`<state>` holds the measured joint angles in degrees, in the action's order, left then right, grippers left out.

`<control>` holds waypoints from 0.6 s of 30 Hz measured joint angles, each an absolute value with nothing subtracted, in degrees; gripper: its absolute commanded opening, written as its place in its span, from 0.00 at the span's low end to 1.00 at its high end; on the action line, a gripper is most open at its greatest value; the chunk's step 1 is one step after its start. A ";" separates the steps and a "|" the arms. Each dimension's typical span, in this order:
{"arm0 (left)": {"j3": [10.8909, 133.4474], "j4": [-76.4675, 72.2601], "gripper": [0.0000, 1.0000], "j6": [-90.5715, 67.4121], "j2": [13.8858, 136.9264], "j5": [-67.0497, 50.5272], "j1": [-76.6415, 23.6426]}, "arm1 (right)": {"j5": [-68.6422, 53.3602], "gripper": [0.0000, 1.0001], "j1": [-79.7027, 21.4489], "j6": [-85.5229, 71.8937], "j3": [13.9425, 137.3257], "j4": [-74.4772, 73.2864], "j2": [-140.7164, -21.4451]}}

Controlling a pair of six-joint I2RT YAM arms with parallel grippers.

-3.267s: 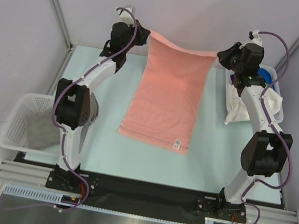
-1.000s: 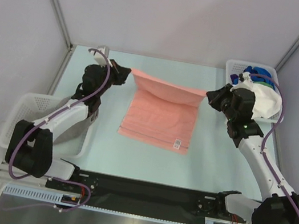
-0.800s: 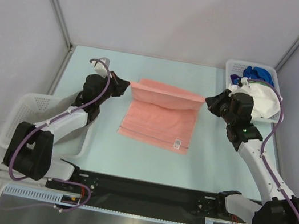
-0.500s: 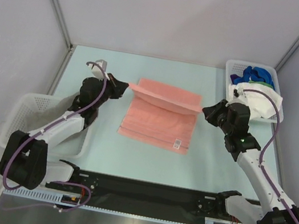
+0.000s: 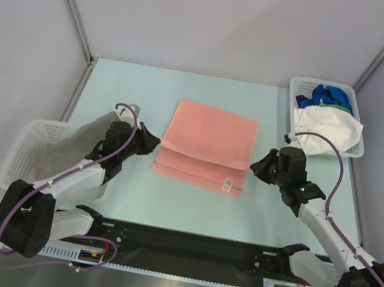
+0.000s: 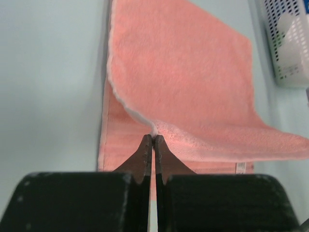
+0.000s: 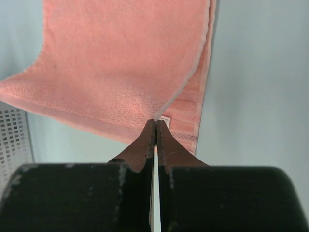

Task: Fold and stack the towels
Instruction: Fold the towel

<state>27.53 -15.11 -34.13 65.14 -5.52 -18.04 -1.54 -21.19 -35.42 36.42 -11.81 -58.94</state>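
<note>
A salmon pink towel (image 5: 210,135) lies in the middle of the table, its far half doubled over toward the near edge. My left gripper (image 5: 156,145) is shut on the left corner of the folded-over edge, seen pinched at the tips in the left wrist view (image 6: 153,137). My right gripper (image 5: 253,166) is shut on the right corner (image 7: 155,121). The held edge hangs a little above the lower layer, short of the near hem with its small white tag (image 5: 229,184). A grey towel (image 5: 53,152) lies in the left basket. White (image 5: 329,125), blue (image 5: 327,93) and green (image 5: 342,104) towels sit in the right basket.
A white lattice basket (image 5: 12,160) stands at the table's left edge beside the left arm. Another white basket (image 5: 297,82) stands at the far right corner. Grey walls and metal posts close in the table on three sides.
Both grippers have come down and toward the near edge, carrying the pink towel's far edge over its lower half. The towel went from hanging to folded nearly in two.
</note>
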 measured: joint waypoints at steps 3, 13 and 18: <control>26.09 -13.30 0.00 -34.06 63.90 -5.50 -18.48 | -1.58 0.00 -21.21 -35.48 35.88 -13.47 -57.71; 23.99 -9.96 0.04 -33.95 61.32 -5.13 -18.63 | -2.46 0.00 -23.55 -36.25 32.97 -15.35 -55.79; 21.71 -9.21 0.07 -33.95 61.84 -4.86 -18.63 | -2.61 0.00 -26.55 -37.60 29.56 -15.31 -56.84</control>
<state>21.71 -9.21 -33.95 61.84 -4.86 -18.63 -2.61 -26.55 -37.60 29.56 -15.31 -56.84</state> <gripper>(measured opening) 0.060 0.011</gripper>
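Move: Each hand holds one end of the peach towel's raised folded edge. For the left hand, the lower layer's near left corner lies roughly 6 cm back, 1 cm left and 9 cm below, with the grey towel about 25 cm left and 4 cm back. For the right hand, the near right corner lies some 6 cm back, 1 cm left and 9 cm below; the label is about 3 cm back and 5 cm left, and the white towel 20 cm ahead and 21 cm right. Both hands keep the folded edge pinched in their fingertips and draw it down and back together over the lower layer, each sinking about 5 cm and coming back 4 to 5 cm towards its near corner. The wrists tip a little further down, under 10 degrees; the right fingers stay shut, the left ones only just begin to slacken near the end. ##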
